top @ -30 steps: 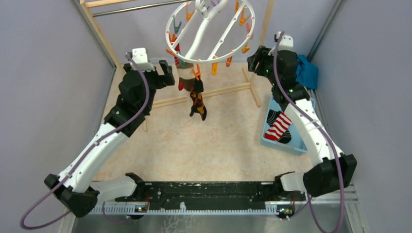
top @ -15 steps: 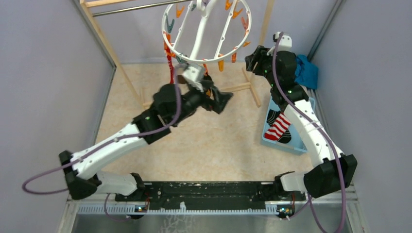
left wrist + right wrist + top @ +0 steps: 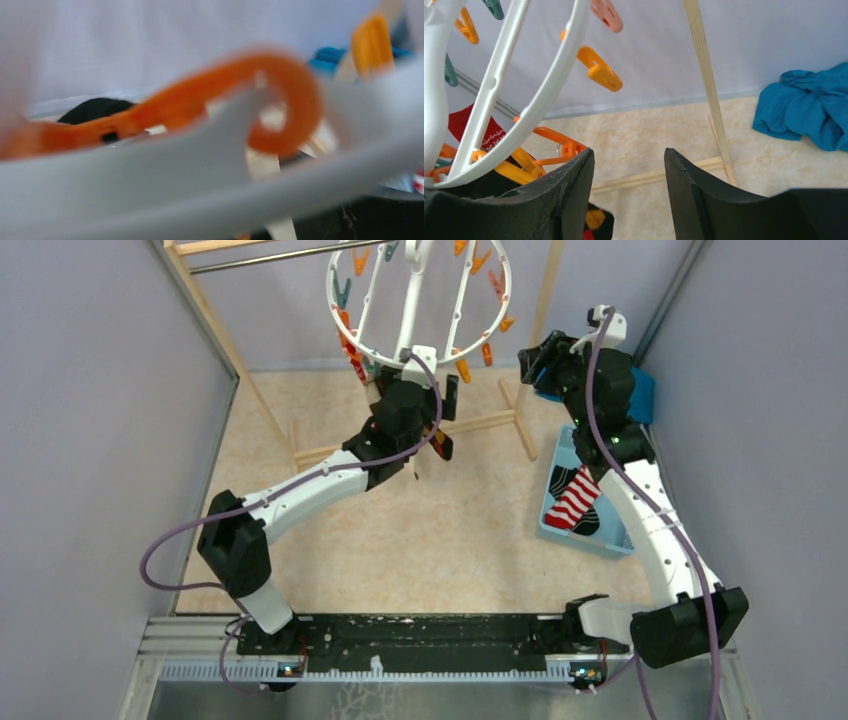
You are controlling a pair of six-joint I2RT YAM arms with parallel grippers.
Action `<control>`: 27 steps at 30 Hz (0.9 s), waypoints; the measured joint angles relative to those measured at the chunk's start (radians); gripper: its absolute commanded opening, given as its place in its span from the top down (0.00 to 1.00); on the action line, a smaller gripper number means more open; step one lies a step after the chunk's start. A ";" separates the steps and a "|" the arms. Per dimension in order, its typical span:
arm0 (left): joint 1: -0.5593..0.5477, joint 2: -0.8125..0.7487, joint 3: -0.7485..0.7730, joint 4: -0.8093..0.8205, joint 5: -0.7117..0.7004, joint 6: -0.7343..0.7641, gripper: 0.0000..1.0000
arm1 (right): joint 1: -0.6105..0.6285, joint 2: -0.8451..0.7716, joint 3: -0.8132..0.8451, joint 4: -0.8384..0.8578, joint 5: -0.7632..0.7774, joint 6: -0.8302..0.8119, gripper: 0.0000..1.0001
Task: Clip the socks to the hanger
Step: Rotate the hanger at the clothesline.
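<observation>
The white ring hanger [image 3: 420, 302] hangs from the rod, tilted, with orange and teal clips around its rim. My left gripper [image 3: 443, 420] is up against its near rim, jaws wide open; in the left wrist view only a blurred white bar [image 3: 210, 190] and an orange clip [image 3: 280, 105] fill the picture. My right gripper [image 3: 533, 353] [image 3: 629, 152] stands open and empty just right of the ring [image 3: 544, 95]. A red patterned sock [image 3: 474, 131] and a dark argyle sock [image 3: 596, 222] hang from clips. A red-and-white striped sock [image 3: 573, 502] lies over a black sock [image 3: 592, 523].
The two loose socks lie in a light blue tray [image 3: 610, 540] at the right. A teal-blue cloth heap [image 3: 640, 390] [image 3: 809, 107] lies behind it. The wooden rack's post [image 3: 704, 75] and foot bars [image 3: 490, 422] stand under the hanger. Grey walls close in both sides.
My left arm has swung from the left side across to the hanger's near rim, hiding the hung socks from above. The ring has tipped back. My right gripper has shifted slightly right.
</observation>
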 measured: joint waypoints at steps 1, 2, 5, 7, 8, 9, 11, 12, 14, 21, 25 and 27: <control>0.018 -0.002 -0.006 0.023 -0.043 0.017 0.01 | 0.000 -0.010 0.000 0.000 -0.002 0.000 0.46; 0.027 -0.011 -0.016 0.049 -0.082 0.034 0.01 | 0.000 -0.016 0.000 0.002 -0.003 0.000 0.46; 0.029 -0.069 -0.066 0.091 -0.158 0.067 0.01 | 0.000 -0.022 -0.007 0.012 -0.005 0.000 0.46; 0.031 -0.136 -0.112 0.094 -0.196 0.074 0.01 | 0.000 -0.014 -0.015 0.016 -0.010 0.003 0.46; 0.035 -0.178 -0.135 0.093 -0.211 0.075 0.01 | 0.000 -0.007 -0.018 0.021 -0.013 0.005 0.46; 0.050 -0.232 -0.162 0.090 -0.225 0.070 0.01 | 0.000 0.002 -0.018 0.025 -0.018 0.010 0.46; 0.082 -0.301 -0.189 0.079 -0.239 0.059 0.01 | 0.000 0.027 -0.018 0.036 -0.035 0.019 0.46; 0.102 -0.337 -0.203 0.069 -0.244 0.051 0.01 | 0.000 0.038 -0.018 0.040 -0.044 0.024 0.46; 0.151 -0.407 -0.226 0.047 -0.258 0.030 0.01 | 0.000 0.060 -0.018 0.053 -0.061 0.033 0.46; 0.303 -0.526 -0.231 -0.063 -0.277 -0.001 0.01 | 0.000 0.073 -0.018 0.064 -0.097 0.053 0.46; 0.314 -0.539 -0.212 -0.133 -0.238 -0.061 0.01 | 0.000 0.063 -0.018 0.076 -0.113 0.049 0.46; 0.313 -0.554 -0.212 -0.167 -0.172 -0.100 0.01 | 0.004 0.060 -0.018 0.079 -0.120 0.043 0.46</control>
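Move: The hanger's centre is about 10 cm ahead of the left hand, in line with it sideways and roughly 10 cm higher; the hand reaches in beneath the near rim. The argyle sock hangs close by, about 3 cm back and 4 cm lower, level sideways, and the red stocking hangs some 12 cm left and 6 cm ahead, about level in height. From the right hand, the hanger's centre is about 21 cm left, 10 cm ahead and about level in height. The left hand, fingers wide open, sweeps left from under the hanger's near rim, some 25 cm, carrying the near side's clips and argyle sock round clockwise while it climbs about 10 cm, draws back a few centimetres and swings its fingers roughly 30 degrees counter-clockwise before easing to a stop. The right hand, part-open and gripping nothing, bobs down and partly up again beside the ring, shifting only about 3 cm left. ##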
